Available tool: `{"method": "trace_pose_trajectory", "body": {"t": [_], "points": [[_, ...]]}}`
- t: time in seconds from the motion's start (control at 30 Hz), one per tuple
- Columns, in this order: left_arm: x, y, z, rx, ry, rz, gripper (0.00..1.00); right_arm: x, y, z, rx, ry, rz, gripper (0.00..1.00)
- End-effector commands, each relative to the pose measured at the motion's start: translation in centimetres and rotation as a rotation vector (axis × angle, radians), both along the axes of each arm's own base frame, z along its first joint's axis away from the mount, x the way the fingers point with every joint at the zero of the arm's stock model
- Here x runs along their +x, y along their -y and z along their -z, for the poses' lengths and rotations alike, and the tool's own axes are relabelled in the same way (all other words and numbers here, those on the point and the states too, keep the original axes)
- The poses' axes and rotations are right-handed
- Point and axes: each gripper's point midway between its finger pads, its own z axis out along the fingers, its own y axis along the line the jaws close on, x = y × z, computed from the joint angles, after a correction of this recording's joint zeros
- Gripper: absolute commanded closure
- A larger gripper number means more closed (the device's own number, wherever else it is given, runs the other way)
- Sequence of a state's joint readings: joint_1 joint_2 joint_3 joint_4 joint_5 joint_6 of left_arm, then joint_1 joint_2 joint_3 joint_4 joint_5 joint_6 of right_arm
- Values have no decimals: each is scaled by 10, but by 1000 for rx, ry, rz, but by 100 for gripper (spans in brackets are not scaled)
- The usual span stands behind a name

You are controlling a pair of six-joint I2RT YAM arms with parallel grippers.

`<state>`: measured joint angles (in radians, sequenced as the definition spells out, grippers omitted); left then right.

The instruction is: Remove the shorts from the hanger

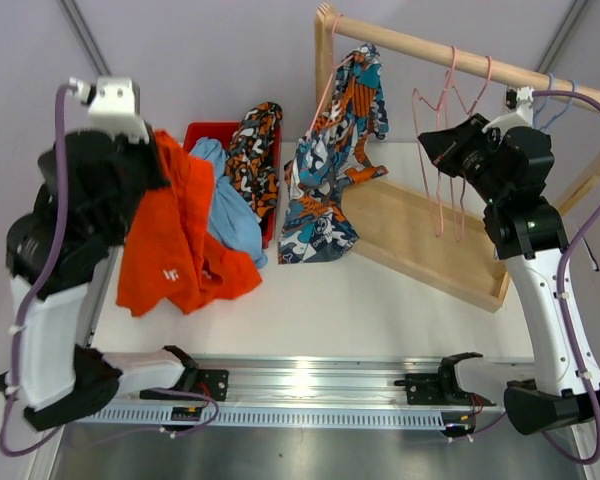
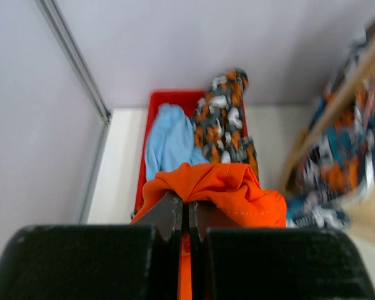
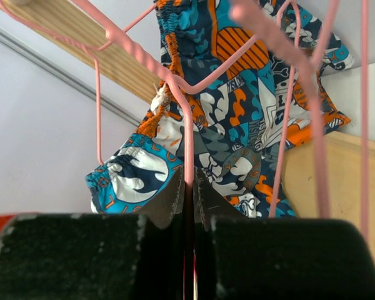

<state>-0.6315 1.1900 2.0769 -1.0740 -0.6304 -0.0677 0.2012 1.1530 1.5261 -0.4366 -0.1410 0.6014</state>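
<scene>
My left gripper [image 1: 152,165] is raised at the left and shut on the bright orange shorts [image 1: 180,245], which hang down from it; its pads pinch the orange fabric [image 2: 225,184] in the left wrist view [image 2: 189,209]. The light blue shorts [image 1: 230,205] and the orange-black-white blotched shorts [image 1: 255,155] lie in the red bin [image 1: 205,132]. The teal-orange-white wave print shorts [image 1: 330,170] hang from a pink hanger [image 1: 330,80] on the wooden rail [image 1: 460,55]. My right gripper [image 1: 435,150] is shut on a bare pink hanger [image 3: 187,125]. No black shorts are in view.
The rail stands on a wooden base [image 1: 430,240] at the back right. Two blue hangers [image 1: 560,98] hang near the rail's right end. The white table edge and metal rail [image 1: 310,385] run along the front.
</scene>
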Motion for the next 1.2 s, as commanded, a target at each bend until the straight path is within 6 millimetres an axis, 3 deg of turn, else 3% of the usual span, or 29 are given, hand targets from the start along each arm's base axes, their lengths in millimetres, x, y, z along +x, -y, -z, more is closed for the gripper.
{"method": "trace_pose_trajectory", "body": {"t": [0.0,0.03,0.07,0.1,0.13,0.17,0.23,0.27,0.33,0.37,0.4,0.43,0.47,0.53,0.6,0.63,0.67,0.77,0.83,0.87,0.93,0.97,1.0,1.03,1.07,1.1,1.17], "points": [[46,7,-54,-15,149,70,100,-19,-9,49,-23,-146,-69,100],[54,4,-67,-51,181,62,100,-21,-9,52,-24,-147,-70,100],[84,15,-56,-60,142,82,100,-22,-8,56,-25,-153,-70,100],[114,6,-53,-110,135,43,100,-26,-8,63,-24,-165,-73,100],[109,2,-71,-146,187,62,100,-28,-8,65,-23,-169,-74,100],[139,13,-55,-165,144,111,100,-29,-8,69,-22,-175,-75,100],[172,5,-50,-211,154,94,100,-33,-8,74,-23,-183,-77,100],[203,8,-25,-217,102,97,100,-37,-7,76,-26,-185,-82,100],[234,7,-2,-231,66,95,98,-43,-8,79,-37,-188,-94,100],[248,6,14,-233,36,75,90,-47,-7,77,-51,-175,-103,100],[273,6,48,-232,-29,50,74,-49,-7,75,-56,-172,-106,91],[283,7,65,-237,-64,43,17,-52,-8,74,-61,-171,-117,63],[291,7,82,-240,-100,31,1,-56,-8,70,-65,-159,-124,47],[301,10,112,-253,-173,18,1,-62,-7,61,-71,-135,-133,15],[299,9,127,-266,-211,2,1,-67,-7,49,-75,-100,-140,2],[289,7,101,-277,-147,9,1,-69,-8,45,-76,-90,-150,1],[284,8,124,-273,-194,3,1,-71,-9,41,-75,-81,-160,1],[253,3,85,-278,-91,13,1,-77,-12,23,-68,-43,-183,1],[236,0,80,-271,-91,7,0,-82,-14,9,-64,-11,-200,1],[220,-3,63,-271,-62,10,1,-84,-14,3,-59,1,-201,1],[203,-2,66,-259,-83,20,1,-94,-15,-19,-53,55,-216,1],[183,-4,51,-257,-48,29,1,-97,-15,-28,-45,74,-217,1],[177,-2,72,-242,-96,30,1,-102,-15,-38,-42,98,-224,0],[167,-1,70,-240,-90,36,1,-105,-16,-47,-40,117,-231,1],[157,-2,68,-237,-75,39,1,-116,-15,-72,-30,177,-234,1],[135,-2,65,-235,-48,52,1,-120,-14,-84,-20,200,-236,1],[117,1,100,-224,-101,62,1,-129,-16,-115,10,262,-253,1]]}}
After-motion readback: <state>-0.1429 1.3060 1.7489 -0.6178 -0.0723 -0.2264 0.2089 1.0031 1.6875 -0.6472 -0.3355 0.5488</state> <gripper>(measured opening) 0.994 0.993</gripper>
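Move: The left hand, gripping the orange shorts, has the red bin about 27 cm ahead, 2 cm to its left and 47 cm below. In the bin lie the blue shorts, some 22 cm ahead and level sideways, and the camo shorts, 30 cm ahead and 4 cm right, both around 44 cm below. The patterned shorts hang about 28 cm ahead, 26 cm right and 17 cm lower. From the right hand, already on a pink hanger, they are some 20 cm ahead, 9 cm left and 12 cm below. The orange shorts are swung forward about 30 cm over the red bin by the left hand, which sinks, tips down and opens on the way to let them go, then pulls back and up, levelling out, fingers wide. The pink hanger is drawn slightly back by the right hand, which opens, dips, then backs off and rises, turning a little counter-clockwise. ##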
